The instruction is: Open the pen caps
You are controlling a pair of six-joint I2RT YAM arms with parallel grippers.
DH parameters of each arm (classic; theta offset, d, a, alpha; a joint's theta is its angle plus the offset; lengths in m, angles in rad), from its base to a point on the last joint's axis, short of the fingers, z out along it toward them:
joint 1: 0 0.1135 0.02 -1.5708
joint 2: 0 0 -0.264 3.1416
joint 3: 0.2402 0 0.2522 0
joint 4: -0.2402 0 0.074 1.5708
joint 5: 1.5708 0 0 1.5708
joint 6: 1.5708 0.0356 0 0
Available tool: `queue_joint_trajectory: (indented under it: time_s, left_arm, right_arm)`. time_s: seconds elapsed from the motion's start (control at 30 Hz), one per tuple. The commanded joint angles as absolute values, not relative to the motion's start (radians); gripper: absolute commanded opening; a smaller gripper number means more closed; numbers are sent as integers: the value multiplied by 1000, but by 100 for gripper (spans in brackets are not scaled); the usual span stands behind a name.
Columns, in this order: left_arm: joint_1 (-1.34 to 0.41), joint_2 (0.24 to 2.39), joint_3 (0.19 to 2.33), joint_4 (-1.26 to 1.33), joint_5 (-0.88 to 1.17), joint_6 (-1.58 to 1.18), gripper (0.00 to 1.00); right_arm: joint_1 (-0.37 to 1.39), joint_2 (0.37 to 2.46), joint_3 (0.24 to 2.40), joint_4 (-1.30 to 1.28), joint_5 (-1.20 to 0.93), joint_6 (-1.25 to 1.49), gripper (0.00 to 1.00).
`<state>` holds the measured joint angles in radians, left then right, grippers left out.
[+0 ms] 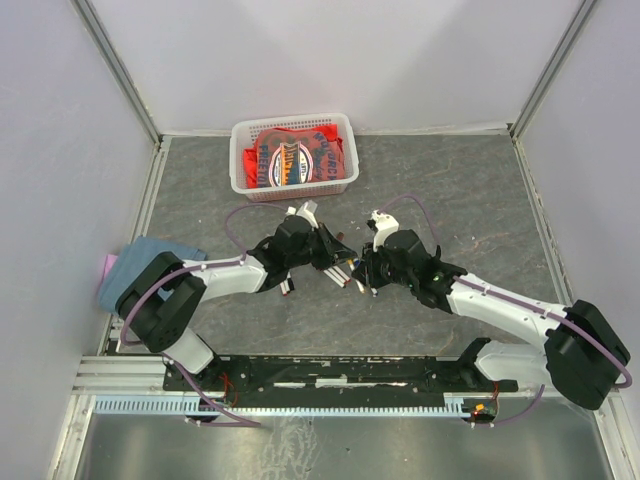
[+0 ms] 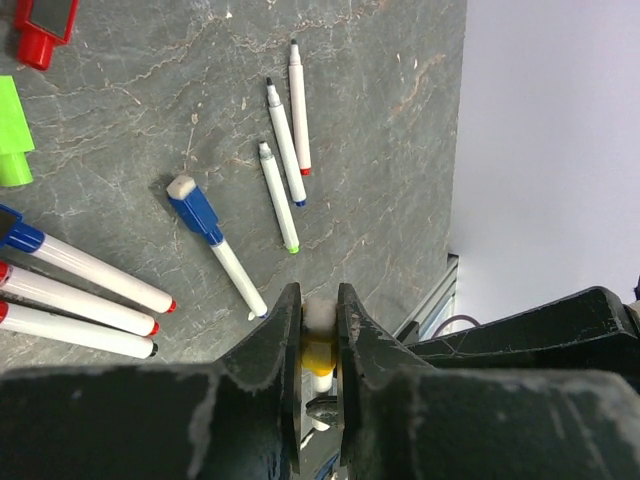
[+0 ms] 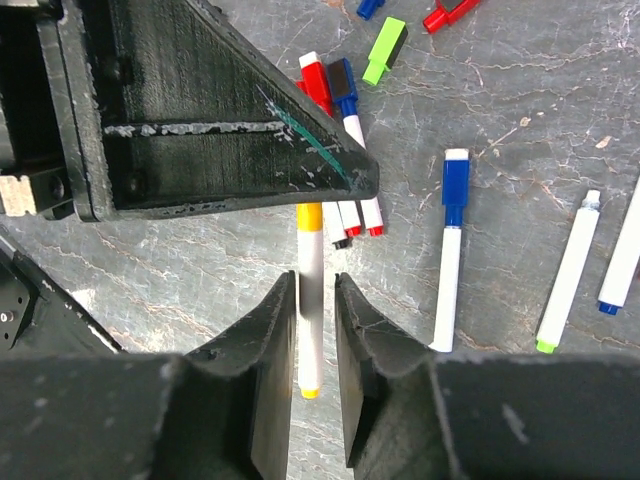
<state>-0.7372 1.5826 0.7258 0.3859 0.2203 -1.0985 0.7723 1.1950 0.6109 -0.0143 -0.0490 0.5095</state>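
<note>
In the left wrist view my left gripper (image 2: 319,300) is shut on the yellow cap (image 2: 318,352) of a white pen, with the cap's pale felt end (image 2: 320,312) showing between the fingertips. In the right wrist view that pen's white barrel (image 3: 310,250) runs down from its yellow cap (image 3: 309,215) between my right gripper's (image 3: 316,285) jaws. They stand slightly apart, with a gap on the barrel's right side. The two grippers meet at mid-table, left gripper (image 1: 345,268) and right gripper (image 1: 365,272). Loose green (image 3: 385,50) and red (image 3: 447,12) caps lie beyond.
Several pens lie on the grey table: a blue-capped one (image 2: 205,225), three uncapped ones (image 2: 280,195) and a row with red and black tips (image 2: 80,300). A white basket (image 1: 240,150) stands at the back. A blue cloth (image 1: 140,262) lies at the left.
</note>
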Motion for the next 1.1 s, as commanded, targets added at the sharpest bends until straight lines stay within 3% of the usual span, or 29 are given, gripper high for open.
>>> queue_joint_trajectory:
  time_s: [0.0,0.3,0.47,0.57,0.8,1.07]
  left_arm:
    - [-722,1534,713,459,255,-1099,3]
    - [-706,1554,702,560,326,-1130,3]
    - [-694,1570,697,595,357,-1139,3]
    - [-687,1577,707,597,361,-1136,3]
    - [-686,1581,850,294,151,-1044,3]
    - [-710,1638,980,169,-110,-1055,3]
  right_arm:
    - [778,1169,613,35,-73,520,29]
    - [776,1211,615,77,-107,535,27]
    - [772,1236,619,93,-118,535,3]
    - [769,1252,623,93,-118,526,1]
    - [772,1277,683,-59,65,434,1]
    - [831,1335,728,-150,312,361,1]
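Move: The left fingers still hold the yellow marker by its cap; its body hangs about 4 cm back, 2 cm right and 2 cm below that hand, already between the parted right fingers. Some 8 cm beneath the right hand on the table lie the blue capped marker, about 1 cm ahead and 2 cm right, the three capped markers roughly 3 cm ahead and 8 cm left, and the loose green cap some 8 cm ahead and 8 cm left. Drifting about 1 cm left around the yellow marker's body, the right fingers close and pinch it, while the left hand keeps the cap and lifts 1 to 2 cm. Then both hands swing forward together, about 3–4 cm, with the marker between them, the right wrist rolling some 10 degrees. ##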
